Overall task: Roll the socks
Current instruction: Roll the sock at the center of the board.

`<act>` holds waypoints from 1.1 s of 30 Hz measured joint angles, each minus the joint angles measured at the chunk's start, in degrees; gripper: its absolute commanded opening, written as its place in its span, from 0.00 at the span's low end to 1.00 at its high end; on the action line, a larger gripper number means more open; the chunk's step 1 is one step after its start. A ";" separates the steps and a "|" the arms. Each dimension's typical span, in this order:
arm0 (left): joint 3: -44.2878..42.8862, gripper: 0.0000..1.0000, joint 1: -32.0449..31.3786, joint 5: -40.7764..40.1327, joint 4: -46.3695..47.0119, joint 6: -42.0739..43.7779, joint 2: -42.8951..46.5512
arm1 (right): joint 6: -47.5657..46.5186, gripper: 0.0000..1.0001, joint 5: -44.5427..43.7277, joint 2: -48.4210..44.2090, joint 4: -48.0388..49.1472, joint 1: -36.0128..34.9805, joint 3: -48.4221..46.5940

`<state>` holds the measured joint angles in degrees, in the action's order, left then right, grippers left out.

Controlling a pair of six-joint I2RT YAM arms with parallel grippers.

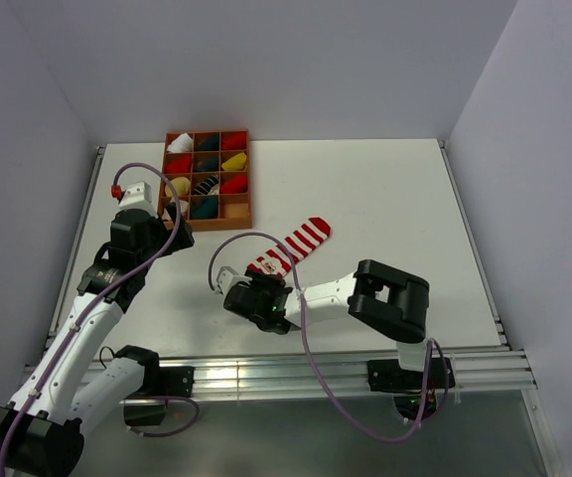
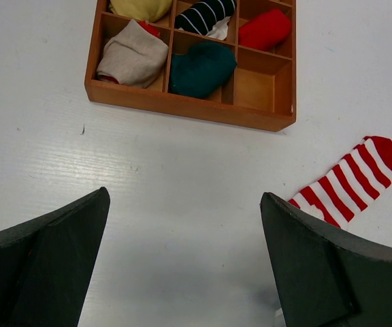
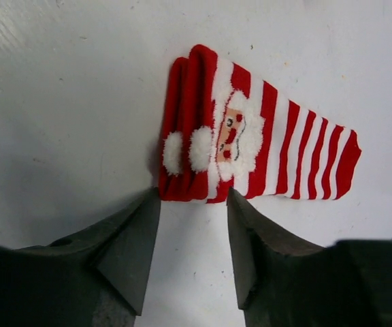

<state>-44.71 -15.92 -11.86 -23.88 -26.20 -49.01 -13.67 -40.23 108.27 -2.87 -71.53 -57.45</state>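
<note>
A red-and-white striped sock with a Santa face (image 3: 250, 136) lies flat on the white table, its red cuff end folded over toward my right gripper (image 3: 193, 197). That gripper stands open, and its fingertips (image 3: 152, 204) reach the sock's near edge with bare table between them. In the top view the sock (image 1: 301, 238) runs diagonally at mid-table, with the right gripper (image 1: 264, 283) at its lower left end. My left gripper (image 2: 184, 196) hangs wide open over bare table, holding nothing, with the sock (image 2: 349, 180) off to its right. A beige bundle (image 2: 131, 58) and a dark green bundle (image 2: 199, 68) sit in tray compartments.
A wooden compartment tray (image 1: 216, 224) stands at the back left, holding red, yellow, white and striped bundles; one corner cell (image 2: 257, 92) is empty. The left gripper (image 1: 179, 231) hovers by the tray's near left corner. Grey walls enclose the table on three sides.
</note>
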 measured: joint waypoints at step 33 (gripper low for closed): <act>0.04 0.98 -2.40 7.19 -0.50 -7.65 -3.02 | 17.88 0.00 45.97 -10.51 10.47 19.61 10.67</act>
<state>-44.66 -18.33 -4.67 -24.38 -33.85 -52.03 4.21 5.74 97.76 7.60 -51.92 -46.78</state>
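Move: The folded Santa cuff of the striped sock is right at my right hand, its middle about 3 cm ahead, 2 cm to the left and 1 cm lower, with its near corner between my open fingertips. The toe lies some 15 cm ahead and 13 cm to the right; the box's empty slot is roughly 18 cm ahead and 11 cm left. From my left hand that cuff is about 21 cm to the right, 3 cm back and 19 cm below. I sink my right fingertips about 1 cm and shut them, pinching the near corner of the cuff fold. Keeping that grip almost on the spot, I turn the wrist over some 50 degrees, its top towards the toe, until the fingers point left and down. Late on, my left hand, wide open, starts right towards the sock, about 4 cm and slightly down, rolling a little. ##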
